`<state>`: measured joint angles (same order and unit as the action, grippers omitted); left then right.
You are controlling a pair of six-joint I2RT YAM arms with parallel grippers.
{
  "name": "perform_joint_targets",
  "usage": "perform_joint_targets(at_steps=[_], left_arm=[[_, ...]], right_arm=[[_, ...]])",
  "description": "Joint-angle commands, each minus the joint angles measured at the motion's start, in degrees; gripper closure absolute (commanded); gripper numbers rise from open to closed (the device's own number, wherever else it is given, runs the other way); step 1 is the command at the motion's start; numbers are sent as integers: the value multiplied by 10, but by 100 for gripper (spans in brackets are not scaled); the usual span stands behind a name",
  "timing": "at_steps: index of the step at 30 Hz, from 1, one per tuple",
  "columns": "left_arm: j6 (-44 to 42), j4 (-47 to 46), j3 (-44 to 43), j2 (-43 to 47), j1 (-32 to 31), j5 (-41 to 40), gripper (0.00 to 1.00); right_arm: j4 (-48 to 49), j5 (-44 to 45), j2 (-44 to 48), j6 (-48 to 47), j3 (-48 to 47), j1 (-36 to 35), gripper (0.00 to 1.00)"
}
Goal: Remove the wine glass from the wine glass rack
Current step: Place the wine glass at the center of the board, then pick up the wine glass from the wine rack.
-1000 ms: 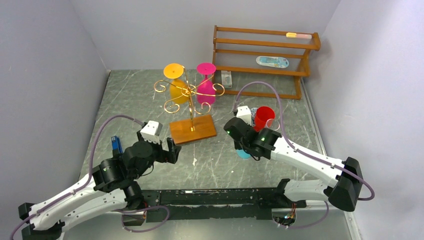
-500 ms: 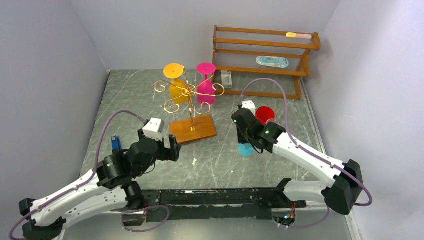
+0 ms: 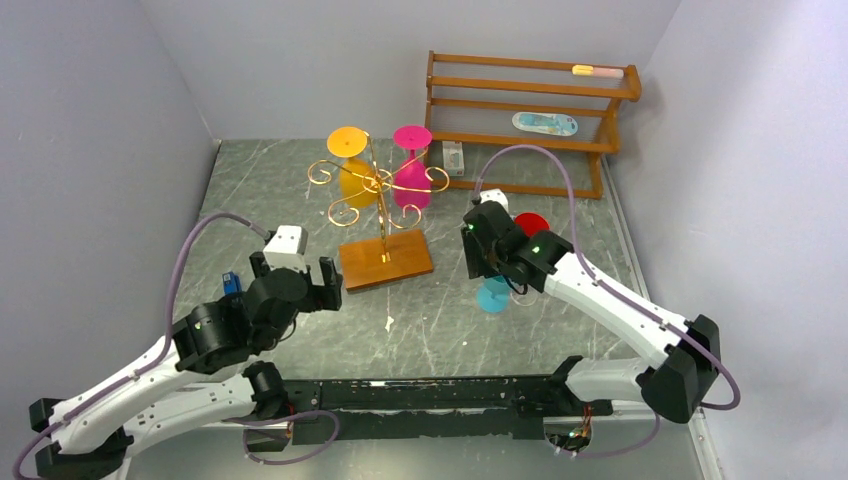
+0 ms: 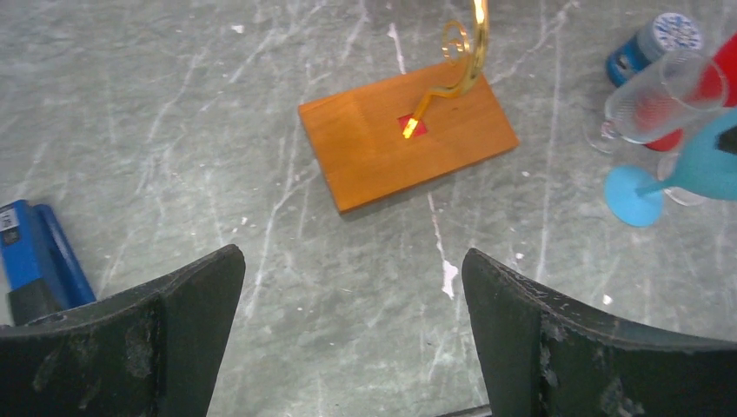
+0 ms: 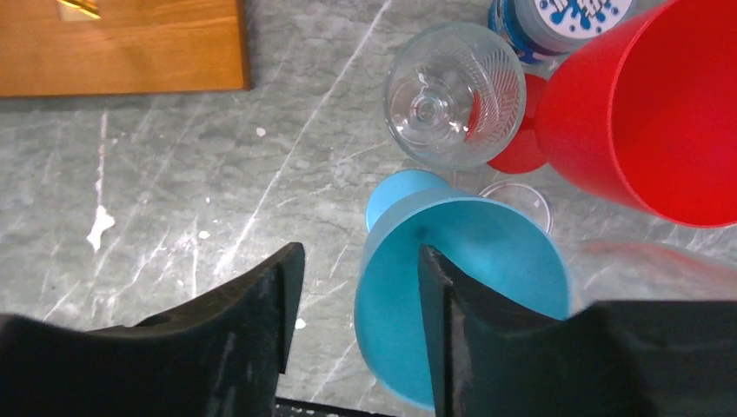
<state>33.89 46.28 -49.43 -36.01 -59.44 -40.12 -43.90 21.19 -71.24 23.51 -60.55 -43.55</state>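
The wine glass rack [image 3: 378, 190] is a gold wire stand on a wooden base [image 4: 404, 139]. An orange wine glass [image 3: 350, 165] and a pink wine glass [image 3: 411, 170] hang upside down on it. A blue wine glass [image 5: 487, 252] stands upright on the table to the rack's right. My right gripper [image 5: 358, 261] is open over it. One of its fingers dips into the blue bowl. The other stands outside the rim with a gap. My left gripper [image 4: 352, 261] hangs open and empty above the table, just left of the rack's base.
A clear glass [image 5: 443, 95], a red glass [image 5: 660, 113] and a blue-lidded jar [image 5: 565, 13] crowd just behind the blue one. A blue object [image 4: 39, 252] lies left of my left gripper. A slatted wooden shelf [image 3: 530, 110] stands at the back right.
My right gripper has opened and let go of the blue wine glass, which now stands on the table. The right wrist rose. My left arm shifted left and a little back.
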Motion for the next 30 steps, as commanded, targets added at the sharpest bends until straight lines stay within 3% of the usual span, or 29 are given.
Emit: perform_joint_targets(at_steps=[1, 6, 9, 11, 15, 17, 21, 25, 27, 30], left_arm=[[-11, 35, -23, -31, 3, -80, 0], [-44, 9, -42, -60, 15, -78, 0], [-71, -1, -56, -87, 63, -44, 0], [-118, -34, -41, -101, 129, 13, 0], [-182, -82, -31, -144, 366, 188, 0], [-189, -106, -27, -149, 438, 244, 0], [-185, -134, -44, -180, 539, 329, 0], [-168, -147, -88, -203, 590, 386, 0], [-160, -152, -120, -211, 628, 394, 0], [-159, -147, -183, -244, 686, 471, 0]], right_arm=[[-20, -31, 33, -2, -68, 2, 42], [-12, -84, 65, 18, -80, 2, 38], [-7, -96, 88, 38, -64, 2, 37], [-6, -97, 101, 47, -58, 2, 37], [-15, -93, 117, 52, -58, 3, 36], [-25, -85, 123, 54, -63, 2, 35], [-30, -76, 140, 59, -64, 3, 32], [-37, -88, 152, 61, -76, 3, 30], [-34, -89, 162, 65, -72, 3, 27], [-21, -102, 180, 70, -58, 2, 24]])
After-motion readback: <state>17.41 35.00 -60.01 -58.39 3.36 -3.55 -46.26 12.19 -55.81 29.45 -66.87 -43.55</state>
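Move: The blue wine glass stands under the open right fingers, its middle about 5 cm to their right, level with them fore and aft, and 8 cm lower. A clear glass is 8 cm ahead and 4 right of that hand; the red glass is 9 ahead and 10 right. From the left hand, the yellow glass hangs some 17 cm ahead and 13 right, roughly level; the pink glass is 18 ahead, 24 right. The blue stapler lies 17 left, 1 ahead. Right hand rises about 11 cm off the blue glass, opening wider, while left swings some 19 cm forward-left. ##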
